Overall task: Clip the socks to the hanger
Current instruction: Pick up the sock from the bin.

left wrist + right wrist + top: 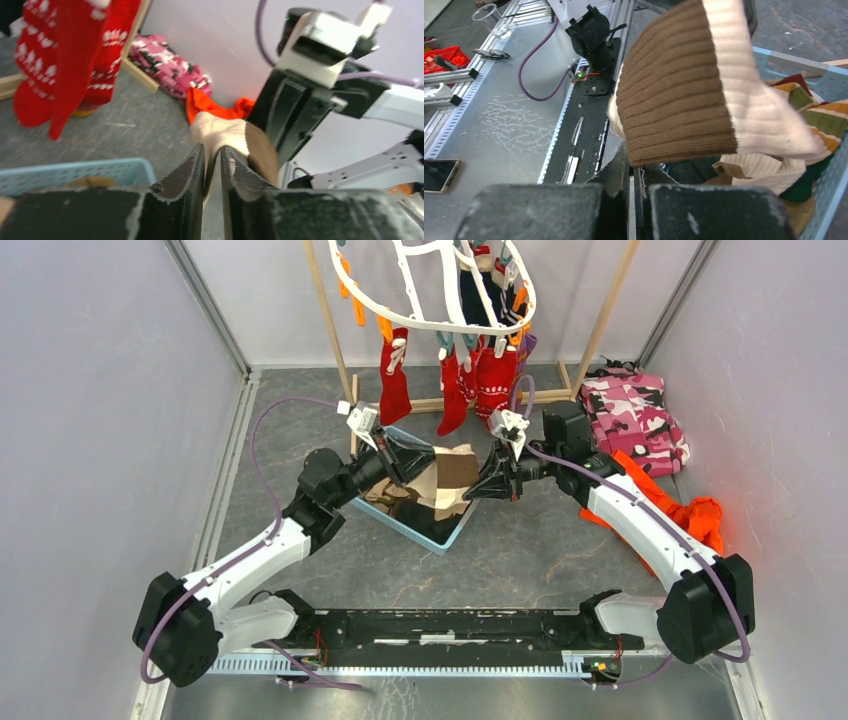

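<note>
A beige-brown sock (455,468) hangs stretched between both grippers above the blue basket (440,540). My right gripper (480,485) is shut on its brown ribbed cuff (674,100), fingers pressed together at the cuff's edge (631,165). My left gripper (425,455) has its jaws a narrow slit apart, with the sock's cream end (220,130) lying between the tips (212,147). The white hanger (395,312) hangs at the back. Red patterned socks (395,375) and a dark sock (485,295) are clipped to it.
More socks (819,112) lie in the basket (794,62). The wooden pole rack (600,325) holds the hanger. A pink camouflage garment (635,415) and an orange cloth (690,515) lie at the right. The right arm (300,100) is close in front of my left gripper.
</note>
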Controlling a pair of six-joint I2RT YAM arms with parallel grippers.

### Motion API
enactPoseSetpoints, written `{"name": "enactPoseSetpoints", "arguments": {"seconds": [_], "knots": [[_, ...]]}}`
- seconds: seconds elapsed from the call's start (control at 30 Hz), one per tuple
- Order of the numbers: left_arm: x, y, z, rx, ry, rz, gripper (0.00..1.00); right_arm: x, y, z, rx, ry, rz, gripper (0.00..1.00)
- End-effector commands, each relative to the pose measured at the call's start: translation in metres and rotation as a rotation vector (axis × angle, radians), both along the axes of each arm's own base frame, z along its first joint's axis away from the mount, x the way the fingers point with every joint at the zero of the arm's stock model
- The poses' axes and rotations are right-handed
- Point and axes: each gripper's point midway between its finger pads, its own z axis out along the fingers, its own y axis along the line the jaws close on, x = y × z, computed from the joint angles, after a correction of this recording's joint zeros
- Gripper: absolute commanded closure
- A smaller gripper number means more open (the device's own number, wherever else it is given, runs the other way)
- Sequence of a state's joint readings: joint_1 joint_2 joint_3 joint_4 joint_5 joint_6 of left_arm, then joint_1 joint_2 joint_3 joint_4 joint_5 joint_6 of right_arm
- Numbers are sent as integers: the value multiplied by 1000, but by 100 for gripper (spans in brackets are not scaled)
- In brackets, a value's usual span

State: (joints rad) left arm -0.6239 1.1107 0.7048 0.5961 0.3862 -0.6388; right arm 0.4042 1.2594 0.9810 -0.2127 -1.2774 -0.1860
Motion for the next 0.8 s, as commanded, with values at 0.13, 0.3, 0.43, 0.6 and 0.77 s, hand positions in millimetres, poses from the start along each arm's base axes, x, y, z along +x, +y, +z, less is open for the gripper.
{"name": "enactPoseSetpoints", "arguments": {"seconds": [0.13,0.3,0.43,0.6,0.77], "knots": [[16,44,-52,160,-65,234,41,-17,-3,14,59,-14,73,100],[3,62,-58,186,-44,262,18,-3,-6,10,49,3,14,100],[-21,67,-51,173,-49,203,8,8,-9,6,45,32,-41,100],[-55,51,-43,92,24,24,0,16,-10,0,40,70,-88,100],[-73,33,-40,-40,187,-137,2,21,-9,2,41,74,-95,100]]}}
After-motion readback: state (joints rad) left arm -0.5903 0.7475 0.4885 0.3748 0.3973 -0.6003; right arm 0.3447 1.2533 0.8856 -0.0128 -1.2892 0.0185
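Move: The left fingers still have the upper end of the brown-and-cream sock, whose middle lies about 4 cm to their right, 4 cm back and 5 cm below. The bin's middle is roughly 5 cm ahead of the left hand, 4 cm to its left and 22 cm down. The right hand already pinches the sock, whose middle lies some 3 cm ahead of that hand, 3 cm to its left and 2 cm above. Down about 7 cm and leftward goes the left hand, its fingers spreading wide to let go of the sock; it then rises some 3 cm while drawing back towards its base and away from the sock, the wrist swinging about 10 degrees counter-clockwise and then back. The right hand keeps its pinch nearly in place, tipping slightly. ##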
